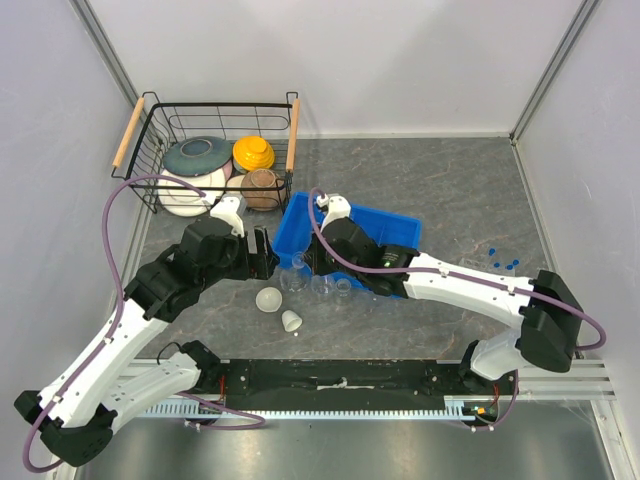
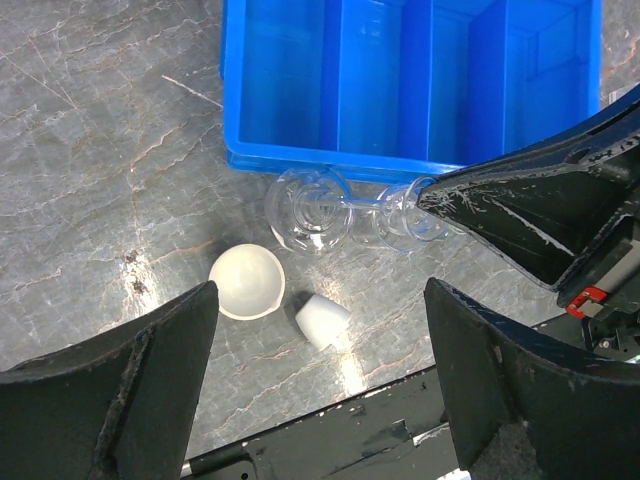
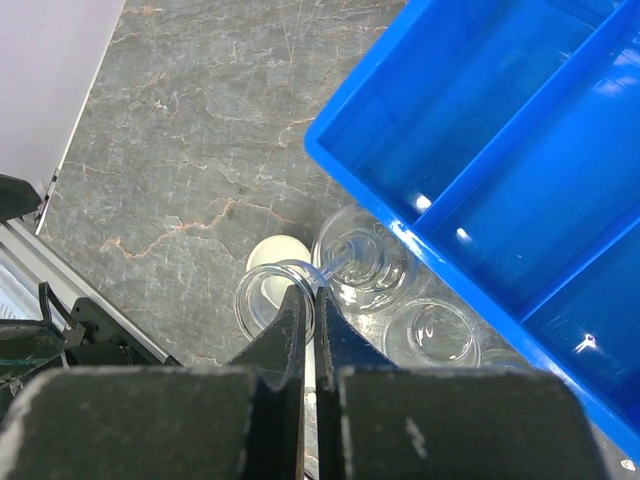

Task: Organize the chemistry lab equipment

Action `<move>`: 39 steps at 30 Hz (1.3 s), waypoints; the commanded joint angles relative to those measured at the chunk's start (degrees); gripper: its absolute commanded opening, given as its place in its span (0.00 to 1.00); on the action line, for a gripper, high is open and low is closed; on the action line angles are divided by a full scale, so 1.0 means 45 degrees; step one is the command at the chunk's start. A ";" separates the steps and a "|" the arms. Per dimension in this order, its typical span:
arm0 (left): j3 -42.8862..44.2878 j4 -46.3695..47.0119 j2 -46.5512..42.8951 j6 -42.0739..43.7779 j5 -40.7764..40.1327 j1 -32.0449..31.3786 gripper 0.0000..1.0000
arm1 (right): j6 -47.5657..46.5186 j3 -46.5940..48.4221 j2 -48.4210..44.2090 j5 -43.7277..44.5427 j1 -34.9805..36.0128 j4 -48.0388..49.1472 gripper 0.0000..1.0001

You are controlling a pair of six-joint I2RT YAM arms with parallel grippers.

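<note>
My right gripper (image 3: 314,292) is shut on the rim of a small clear funnel (image 3: 262,305), just off the near left corner of the blue divided bin (image 3: 500,150). A clear flask (image 3: 365,262) and a clear beaker (image 3: 432,333) stand beside it against the bin wall. In the left wrist view the flask (image 2: 310,210) and the gripped funnel (image 2: 400,215) sit in front of the bin (image 2: 300,80). My left gripper (image 2: 317,300) hangs open above a white bowl (image 2: 246,282) and a small white cup (image 2: 322,320) lying on its side. From above, the left gripper (image 1: 268,255) and the right gripper (image 1: 306,265) are close together.
A wire basket (image 1: 160,130) with coloured ceramic bowls stands at the back left. Several small blue caps (image 1: 503,262) lie on the stone tabletop at the right. The black rail (image 1: 340,380) with the arm bases runs along the near edge. Walls close in on three sides.
</note>
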 commanded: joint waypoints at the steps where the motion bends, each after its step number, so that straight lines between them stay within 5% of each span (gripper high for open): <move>1: 0.0081 0.0161 0.0038 0.0161 0.0149 0.0042 0.90 | -0.0168 0.0731 -0.0626 0.0190 0.0116 -0.0019 0.00; 27: -0.0466 0.0981 0.0136 0.0317 0.0694 0.0042 0.90 | -0.0714 0.3016 -0.2637 0.1653 0.1035 -0.2537 0.00; 39: -0.1930 0.5121 -0.1133 0.2347 0.6020 0.0042 0.95 | -0.0754 0.4948 -0.3262 0.1635 0.1074 -0.5463 0.00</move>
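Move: My right hand already holds the glass funnel by its rim; the round beaker lies about 9 cm ahead, 3 cm left and 16 cm below that hand. The small flask is 9 cm ahead and 4 cm right, and the blue box's middle some 20 cm ahead and 11 cm right. From my open left hand the funnel is roughly 10 cm right, 2 cm ahead and 6 cm lower; the white dish lies about 6 cm ahead, 2 cm right, 23 cm down. I keep my right fingers shut on the funnel's rim and raise it about 16 cm, away from the beaker, easing a few centimetres back and, later, to the right while those fingers tilt up some 10 degrees. My left hand mostly waits, then near the end swings about 5 cm to the right, turning clockwise, with its fingers still wide open and touching nothing. ##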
